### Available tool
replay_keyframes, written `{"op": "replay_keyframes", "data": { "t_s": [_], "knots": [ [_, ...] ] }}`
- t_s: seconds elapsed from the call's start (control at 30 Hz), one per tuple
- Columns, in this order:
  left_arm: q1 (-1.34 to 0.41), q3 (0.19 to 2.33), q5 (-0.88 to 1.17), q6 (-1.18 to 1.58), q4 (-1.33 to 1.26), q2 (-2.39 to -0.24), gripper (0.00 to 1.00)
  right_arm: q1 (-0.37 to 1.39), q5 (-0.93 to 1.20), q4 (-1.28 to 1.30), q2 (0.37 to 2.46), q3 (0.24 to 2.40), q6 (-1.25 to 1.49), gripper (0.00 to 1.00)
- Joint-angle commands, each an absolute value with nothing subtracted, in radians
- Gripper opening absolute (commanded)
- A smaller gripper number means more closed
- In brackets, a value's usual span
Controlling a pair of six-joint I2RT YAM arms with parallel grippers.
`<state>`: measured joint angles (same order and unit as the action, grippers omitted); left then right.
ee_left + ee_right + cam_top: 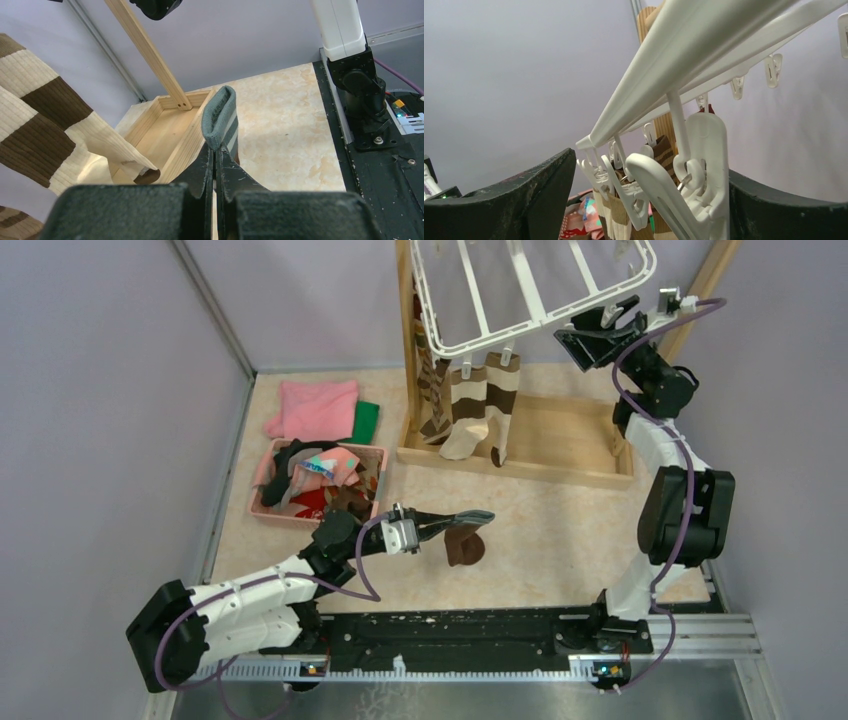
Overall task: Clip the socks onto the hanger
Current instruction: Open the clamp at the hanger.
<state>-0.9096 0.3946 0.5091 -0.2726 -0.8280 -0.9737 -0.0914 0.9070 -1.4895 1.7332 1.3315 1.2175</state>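
Observation:
The white hanger [530,290] hangs from a wooden frame at the back, with brown-and-cream striped socks [482,410] clipped under its front edge. My left gripper [440,525] is shut on the grey cuff of a sock [465,545] whose brown foot dangles above the table. In the left wrist view the cuff [220,117] sticks up past the closed gripper [216,150]. My right gripper [600,325] is at the hanger's front right corner, open. In the right wrist view a white clip [696,180] hangs between its fingers [524,200], and the rack bar [704,55] runs overhead.
A pink basket [262,502] of mixed socks sits at the left. Behind it lie a folded pink cloth [315,408] and a green cloth [366,422]. The wooden frame's base tray [560,445] lies under the hanger. Lavender-grey walls close in on both sides.

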Motion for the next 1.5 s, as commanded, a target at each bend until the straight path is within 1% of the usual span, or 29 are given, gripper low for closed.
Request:
{"op": "replay_keyframes", "data": {
  "t_s": [0.0, 0.1, 0.33, 0.77, 0.8, 0.9, 0.97, 1.1, 1.23, 1.47],
  "knots": [
    [-0.908, 0.439, 0.539, -0.288, -0.850, -0.973, 0.00, -0.085, 0.907, -1.721, 1.731, 1.380, 1.229, 0.80],
    [-0.908, 0.439, 0.540, -0.288, -0.849, -0.974, 0.00, -0.086, 0.907, -1.722, 1.730, 1.378, 1.229, 0.80],
    [-0.908, 0.440, 0.542, -0.287, -0.849, -0.975, 0.00, -0.087, 0.908, -1.721, 1.729, 1.379, 1.230, 0.73],
    [-0.908, 0.440, 0.544, -0.284, -0.843, -0.965, 0.00, -0.089, 0.907, -1.720, 1.729, 1.392, 1.244, 0.52],
    [-0.908, 0.440, 0.545, -0.285, -0.843, -0.964, 0.00, -0.089, 0.908, -1.721, 1.730, 1.394, 1.245, 0.47],
    [-0.908, 0.440, 0.545, -0.284, -0.844, -0.966, 0.00, -0.089, 0.908, -1.721, 1.732, 1.399, 1.250, 0.25],
    [-0.907, 0.442, 0.547, -0.284, -0.845, -0.967, 0.00, -0.089, 0.908, -1.721, 1.733, 1.400, 1.252, 0.18],
    [-0.907, 0.442, 0.548, -0.283, -0.847, -0.967, 0.00, -0.089, 0.908, -1.721, 1.733, 1.399, 1.253, 0.11],
    [-0.908, 0.448, 0.548, -0.279, -0.850, -0.972, 0.00, -0.089, 0.909, -1.721, 1.732, 1.396, 1.256, 0.00],
    [-0.908, 0.528, 0.534, -0.249, -0.858, -1.027, 0.00, -0.090, 0.910, -1.721, 1.725, 1.380, 1.265, 0.00]
  ]
}}
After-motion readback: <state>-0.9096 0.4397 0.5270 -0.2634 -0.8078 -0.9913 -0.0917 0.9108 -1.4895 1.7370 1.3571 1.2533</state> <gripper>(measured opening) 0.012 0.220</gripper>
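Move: The open clamp the right hand is after hangs level between its parted fingers, about 2 cm ahead of the hand's middle. From this hand the next clamp along the hanger is about 8 cm left and 3 cm back, and the nearest hung striped sock about 18 cm left, 6 cm back, its middle some 12 cm lower. From the left hand, the clamp lies roughly 27 cm ahead, 30 cm right and 20 cm up. The clamp under the hanger's rail is pinched between the right fingers, which close from wide open to about a fifth and keep squeezing firmly. The right hand otherwise stays almost in place, its wrist steady, creeping up only about 0.5 cm as the grip tightens. At the very end the left hand, still holding the grey-and-brown sock, starts up about 1 cm. ##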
